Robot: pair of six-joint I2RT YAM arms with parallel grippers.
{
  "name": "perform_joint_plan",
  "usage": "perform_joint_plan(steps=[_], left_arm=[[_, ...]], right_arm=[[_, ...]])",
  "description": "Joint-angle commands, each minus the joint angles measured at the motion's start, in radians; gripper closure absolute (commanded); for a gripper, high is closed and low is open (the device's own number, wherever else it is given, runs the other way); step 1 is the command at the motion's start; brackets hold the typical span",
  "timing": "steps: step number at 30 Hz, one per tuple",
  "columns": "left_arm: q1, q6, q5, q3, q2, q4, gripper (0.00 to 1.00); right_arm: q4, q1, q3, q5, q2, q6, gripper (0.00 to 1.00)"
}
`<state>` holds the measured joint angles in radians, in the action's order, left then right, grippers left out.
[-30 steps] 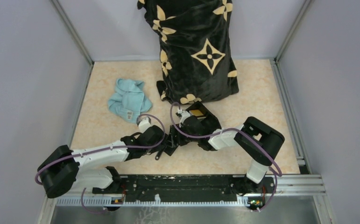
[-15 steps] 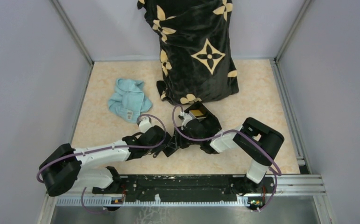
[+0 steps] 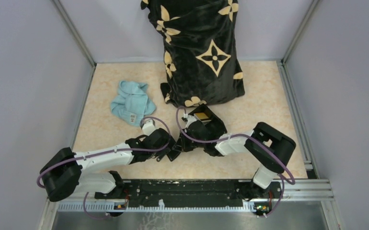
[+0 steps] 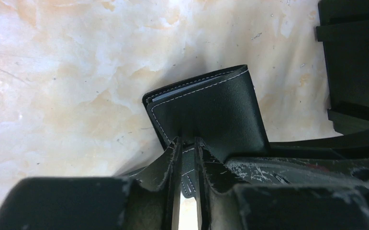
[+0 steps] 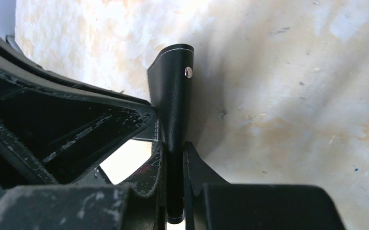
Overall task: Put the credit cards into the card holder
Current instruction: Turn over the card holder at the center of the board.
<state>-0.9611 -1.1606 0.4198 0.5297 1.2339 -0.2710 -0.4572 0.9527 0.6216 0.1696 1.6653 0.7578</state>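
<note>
The card holder (image 4: 211,110), a black leather-like wallet with white stitching, is held between both grippers at the table's middle (image 3: 174,154). My left gripper (image 4: 185,141) is shut on the wallet's stitched edge. My right gripper (image 5: 173,146) is shut on the wallet's strap tab (image 5: 175,86), whose metal snap stands above the fingertips. In the top view the two grippers meet tip to tip, left gripper (image 3: 167,146) and right gripper (image 3: 183,143). One orange-gold credit card (image 3: 201,115) shows in the rigid black box behind the right wrist. Other cards are hidden.
The rigid black box (image 3: 213,125) sits just behind the right gripper. A crumpled light blue cloth (image 3: 132,103) lies at the back left. A tall shape draped in black fabric with gold flowers (image 3: 201,52) stands at the back centre. Grey walls enclose the table.
My right gripper has closed onto the strap tab. The right arm's elbow has shifted slightly to the right. The left arm has barely moved.
</note>
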Motion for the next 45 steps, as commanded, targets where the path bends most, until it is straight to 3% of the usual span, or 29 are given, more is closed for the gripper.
perform_joint_plan(steps=[1, 7, 14, 26, 33, 40, 45], left_arm=[[-0.013, 0.012, 0.031, 0.041, -0.026, -0.190, 0.77], [-0.013, 0.009, 0.100, 0.105, -0.134, -0.273, 0.75], [-0.013, -0.056, 0.107, 0.032, -0.306, -0.287, 0.76], [-0.013, -0.215, 0.160, -0.071, -0.478, -0.415, 0.81], [-0.013, -0.283, 0.188, -0.110, -0.546, -0.477, 0.82], [-0.013, -0.332, 0.223, -0.117, -0.564, -0.528, 0.82], [-0.013, -0.353, 0.228, -0.116, -0.549, -0.541, 0.82]], right_arm=[[0.258, 0.051, 0.115, -0.041, -0.124, -0.130, 1.00], [0.509, 0.052, 0.225, -0.243, -0.229, -0.252, 1.00], [0.673, 0.112, 0.298, -0.508, -0.276, -0.357, 1.00], [0.823, 0.313, 0.510, -1.119, 0.065, -0.397, 1.00], [0.838, 0.337, 0.544, -1.249, 0.115, -0.381, 1.00], [0.747, 0.363, 0.538, -1.166, 0.166, -0.419, 1.00], [0.816, 0.437, 0.655, -1.159, 0.306, -0.377, 1.00]])
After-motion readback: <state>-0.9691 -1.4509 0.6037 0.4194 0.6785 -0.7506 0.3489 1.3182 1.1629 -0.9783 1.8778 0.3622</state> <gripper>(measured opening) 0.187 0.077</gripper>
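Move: The card holder stands pinched between the right fingers; its middle is about 2 cm to the right hand's left and 1 cm below. The black box lies some 10 cm ahead and 14 cm to the right of that hand. From the left hand, close over the holder, the holder's middle is about 1 cm ahead, 1 cm right and 2 cm below, and the blue towel lies roughly 18 cm ahead and 15 cm left. Keep the card holder pinched in the right gripper and lift it about 7 cm, carrying it forward and right towards the black box while the wrist swings the fingers round clockwise from pointing left to pointing forward; then sink some 3 cm, easing back left at the end. Take the left gripper up off the holder, then left and slightly back, and lower it again, fingers barely ajar. ##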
